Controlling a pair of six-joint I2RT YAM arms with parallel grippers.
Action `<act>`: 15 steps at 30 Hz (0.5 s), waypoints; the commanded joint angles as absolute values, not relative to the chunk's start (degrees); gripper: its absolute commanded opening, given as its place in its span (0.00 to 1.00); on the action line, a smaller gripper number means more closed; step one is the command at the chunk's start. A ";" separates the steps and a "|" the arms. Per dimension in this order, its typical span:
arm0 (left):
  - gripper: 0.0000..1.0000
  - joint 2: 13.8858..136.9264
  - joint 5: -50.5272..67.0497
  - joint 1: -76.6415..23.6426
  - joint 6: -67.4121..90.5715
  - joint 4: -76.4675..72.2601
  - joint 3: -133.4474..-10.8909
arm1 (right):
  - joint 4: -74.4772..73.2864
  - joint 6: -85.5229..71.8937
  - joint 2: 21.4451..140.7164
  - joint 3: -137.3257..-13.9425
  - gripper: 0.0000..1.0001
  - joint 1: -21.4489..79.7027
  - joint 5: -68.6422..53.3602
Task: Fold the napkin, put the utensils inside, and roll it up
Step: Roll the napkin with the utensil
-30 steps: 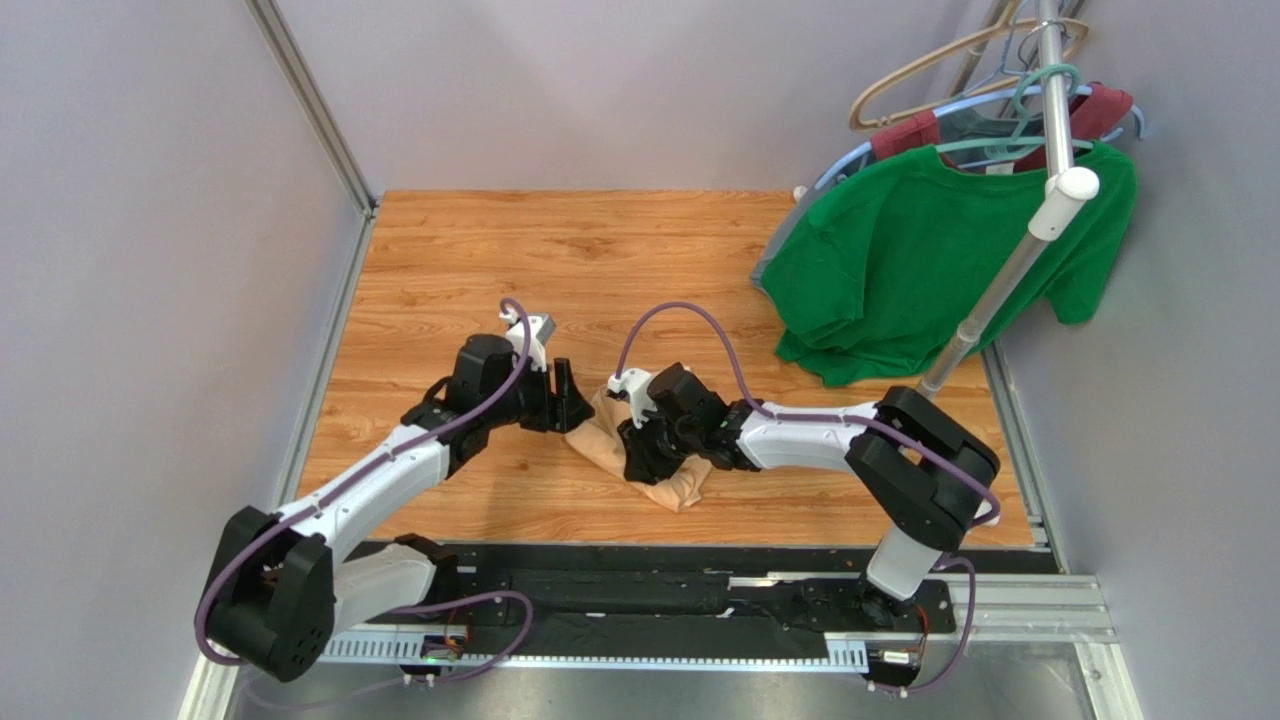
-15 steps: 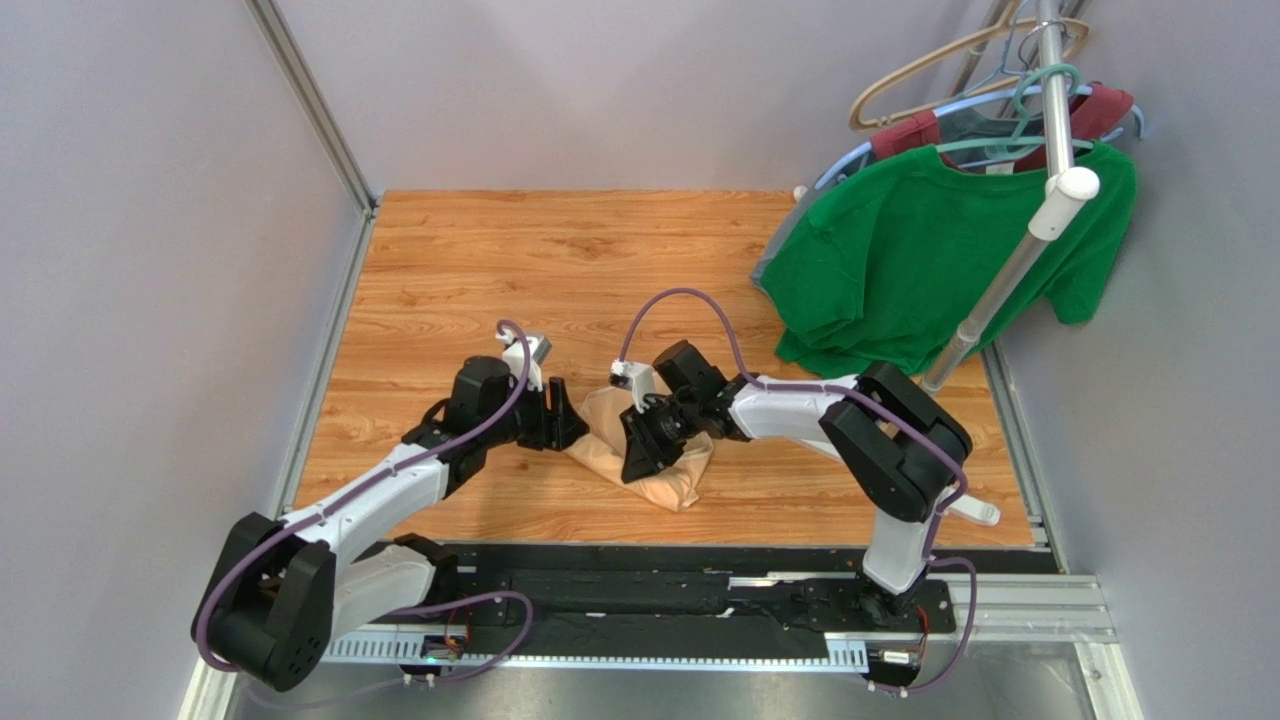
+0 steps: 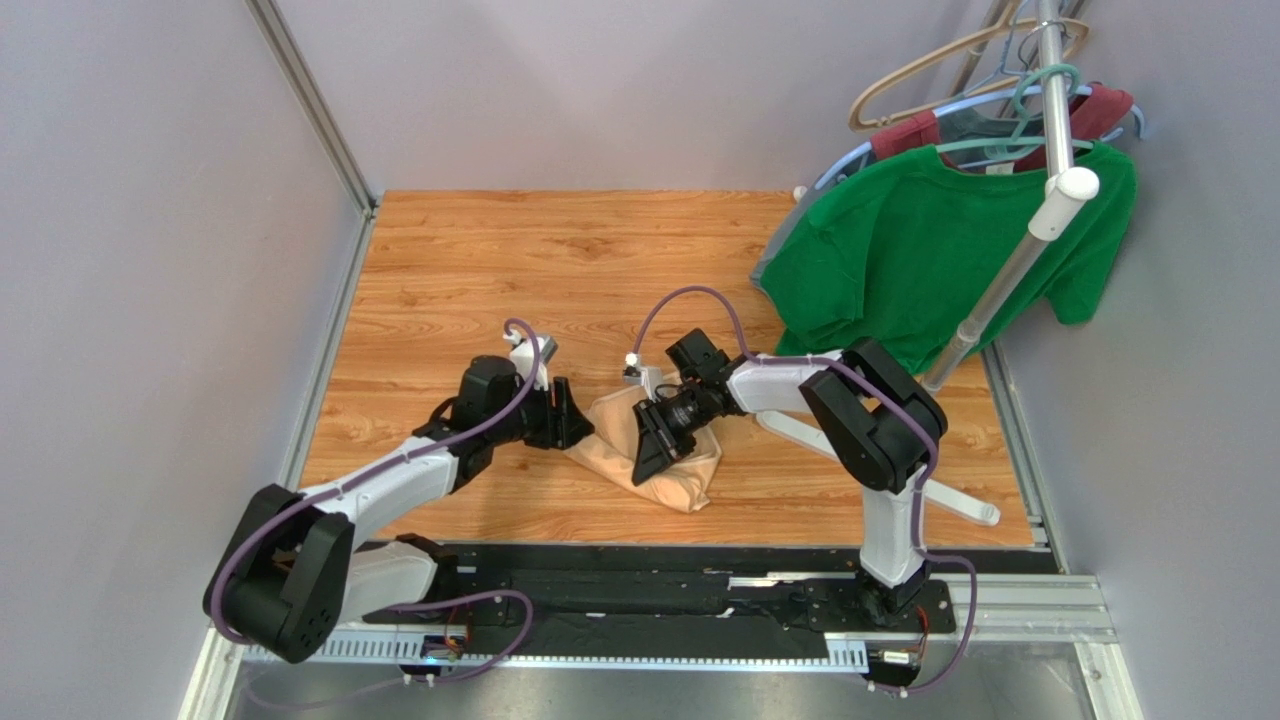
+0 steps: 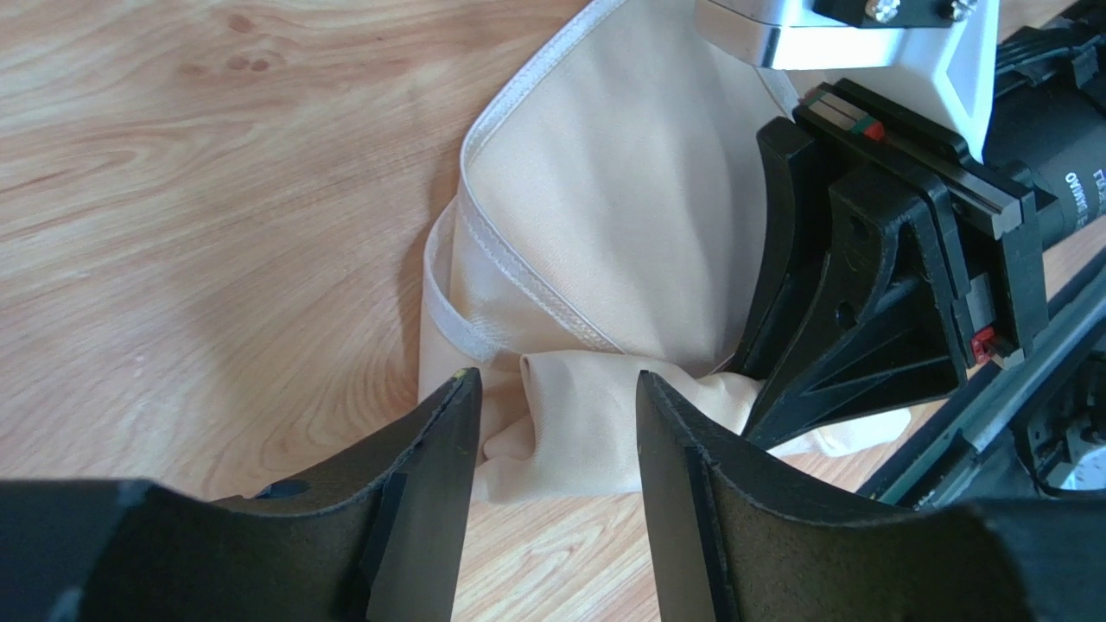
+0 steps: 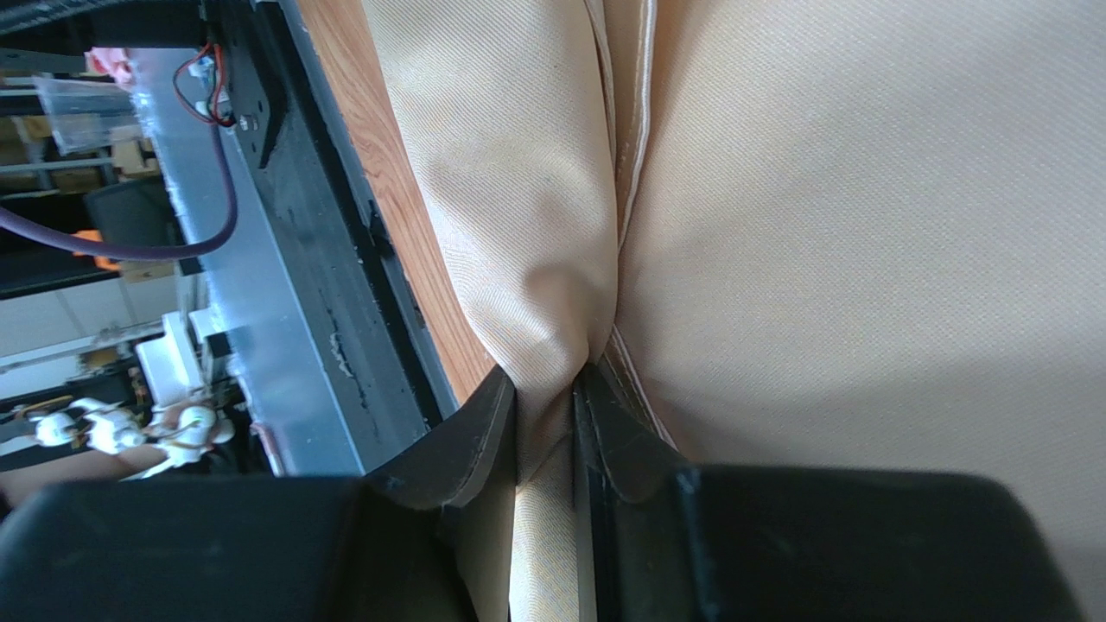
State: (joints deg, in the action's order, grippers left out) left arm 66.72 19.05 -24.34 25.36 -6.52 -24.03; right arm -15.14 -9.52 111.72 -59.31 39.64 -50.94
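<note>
The peach-tan napkin (image 3: 673,468) lies bunched on the wooden table between my two grippers. My right gripper (image 3: 657,438) comes in from the right and is shut on a raised fold of the napkin (image 5: 552,298), the cloth pinched tight between its jaws (image 5: 545,379). My left gripper (image 3: 571,422) is at the napkin's left edge. It is open, its fingertips either side of a small puckered fold of the napkin (image 4: 584,421) without pressing it; the left gripper (image 4: 556,382) faces the right gripper's black fingers (image 4: 844,272). The utensils are out of view.
A green T-shirt (image 3: 917,263) hangs on a white rack pole (image 3: 1037,210) at the back right, with a rack leg (image 3: 950,498) on the table beside the right arm. Grey walls close both sides. A black rail (image 3: 646,593) runs along the near edge.
The right arm's elbow has swung back and left while its gripper stays pinched on the napkin. The left gripper has edged nearer the cloth's left edge and narrowed a little.
</note>
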 commanded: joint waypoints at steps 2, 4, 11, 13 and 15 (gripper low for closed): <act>0.52 70.05 23.46 -24.08 26.80 -12.83 -23.38 | -21.36 -8.08 116.10 -58.88 0.11 38.24 -46.84; 0.49 71.10 23.55 -24.08 27.33 -13.53 -23.12 | -21.27 -8.26 116.63 -59.06 0.11 37.88 -47.46; 0.33 75.67 24.69 -24.08 28.74 -15.91 -23.81 | -21.97 -8.44 118.30 -60.64 0.11 37.27 -48.69; 0.30 77.69 24.52 -24.08 28.83 -14.77 -24.43 | -21.97 -8.61 118.30 -60.73 0.12 37.18 -48.60; 0.14 78.48 23.82 -24.08 28.65 -13.02 -25.13 | -22.06 -8.61 118.21 -60.91 0.15 37.09 -48.52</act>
State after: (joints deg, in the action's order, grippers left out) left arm 76.93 23.20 -24.34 28.29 -12.91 -23.64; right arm -19.03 -10.33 115.42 -61.36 37.30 -56.69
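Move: Just below the left hand's open fingers, about 4 cm down, 2 cm to the right and 1 cm back, lies the left end of the napkin's rolled edge. The napkin's loose flap spreads about 7 cm to the left hand's right and 3 cm ahead. The bundle's far end lies some 15 cm right and 8 cm back. From the right hand, already gripping the roll, that left end is about 9 cm left and 4 cm ahead. Sinking about 3 cm and easing 1 cm to its right, the left hand brings its fingers down astride the left end of the rolled edge, tips some 5 degrees steeper and closes them to pinch the fold. The right hand keeps its grip on the roll, twisting on slightly with its fingers swinging back towards the base. ##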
